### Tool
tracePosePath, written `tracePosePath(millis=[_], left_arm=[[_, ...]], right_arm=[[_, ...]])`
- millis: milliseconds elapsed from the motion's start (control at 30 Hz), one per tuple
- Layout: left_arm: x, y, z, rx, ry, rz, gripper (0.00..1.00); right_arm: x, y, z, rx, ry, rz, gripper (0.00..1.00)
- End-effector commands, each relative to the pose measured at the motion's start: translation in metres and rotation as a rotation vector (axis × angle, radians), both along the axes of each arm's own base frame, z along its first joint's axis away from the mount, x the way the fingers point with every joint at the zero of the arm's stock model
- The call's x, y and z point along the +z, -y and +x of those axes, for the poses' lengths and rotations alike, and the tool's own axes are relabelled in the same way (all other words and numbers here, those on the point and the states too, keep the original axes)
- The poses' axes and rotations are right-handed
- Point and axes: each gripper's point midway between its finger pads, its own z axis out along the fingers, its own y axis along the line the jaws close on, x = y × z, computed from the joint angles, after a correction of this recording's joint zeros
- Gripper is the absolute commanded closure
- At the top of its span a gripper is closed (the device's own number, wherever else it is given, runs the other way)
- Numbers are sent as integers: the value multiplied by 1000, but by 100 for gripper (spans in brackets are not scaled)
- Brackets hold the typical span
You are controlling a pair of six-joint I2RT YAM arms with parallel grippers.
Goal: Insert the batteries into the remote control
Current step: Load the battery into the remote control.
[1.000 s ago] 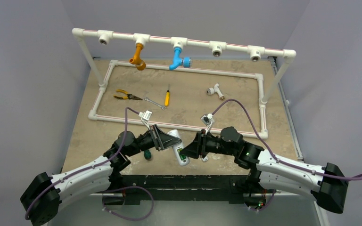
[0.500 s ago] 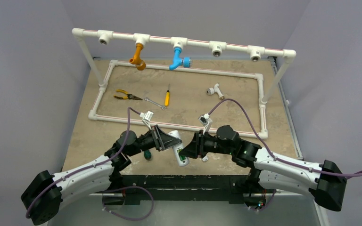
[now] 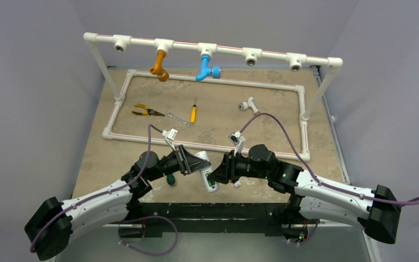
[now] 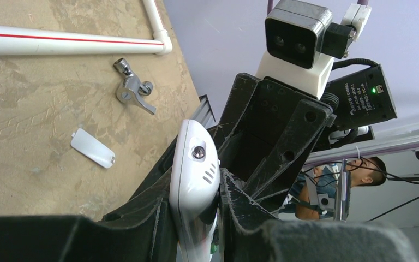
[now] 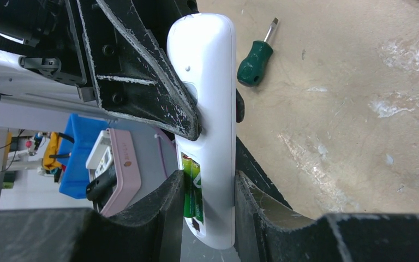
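The white remote control [image 3: 206, 172] hangs above the table's near edge, long axis roughly upright. My left gripper [image 3: 195, 164] is shut on its upper half; in the left wrist view both fingers press the remote control [image 4: 196, 174], with the gripper [image 4: 195, 188] centred on it. My right gripper [image 5: 208, 180] is closed across the remote control's [image 5: 210, 82] lower end. One finger rests against two green batteries [image 5: 192, 194] lying side by side in the open recess, the other against the opposite side. A green glint of the batteries [image 3: 209, 177] shows from above.
A green-handled screwdriver [image 5: 255, 60] lies on the table under the left arm. A small white cover plate [image 4: 91, 147] lies near a chrome fitting [image 4: 133, 90]. Farther back a white pipe frame [image 3: 207, 82] encloses pliers [image 3: 144, 111], a wrench [image 3: 179, 119] and a yellow screwdriver [image 3: 193, 113].
The right arm has shifted slightly left toward the remote control and its jaws have narrowed a little. The left arm and the remote control stay where they were.
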Motion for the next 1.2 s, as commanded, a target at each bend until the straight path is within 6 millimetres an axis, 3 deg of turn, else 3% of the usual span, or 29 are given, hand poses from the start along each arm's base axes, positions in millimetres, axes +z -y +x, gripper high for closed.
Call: tracePosePath(millis=[0,433,567,767,1000,1167], left_arm=[[46,3,-1,-12,78,-121,100],[46,3,-1,-10,76,-120,100],[47,2,-2,-11,76,-118,100],[45,3,-2,-13,73,-114,100],[47,3,-2,-17,74,-117,100],[47,3,-2,-17,75,-118,100]], right_arm=[[-22,14,13,-67,33,-148,96],[-25,15,16,-74,43,-189,100],[-16,10,13,-53,50,-141,99],[6,7,9,-55,61,-31,59],[33,6,-7,-6,50,130,41],[29,8,-14,16,24,143,38]])
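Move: My right fingers already straddle the remote's near end, with the batteries about 1 cm ahead, 1 cm left and 1 cm above my hand point. Down on the table, roughly 16 cm below, the battery cover lies some 11 cm right and 2 cm ahead, and the green screwdriver some 17 cm left and 3 cm ahead. My left hand holds the remote's farther half; from it the batteries are about 5 cm back, 2 cm right and 1 cm lower. I keep my right fingers squeezed on the remote, one pad on the batteries and the other behind the case, almost in place for the first half and more. Then I open them to nearly twice their gap and ease off the remote, up about 1.5 cm and right and back about 1 cm each, the fingertips tilting up some 8 degrees. My left hand holds the remote still. ##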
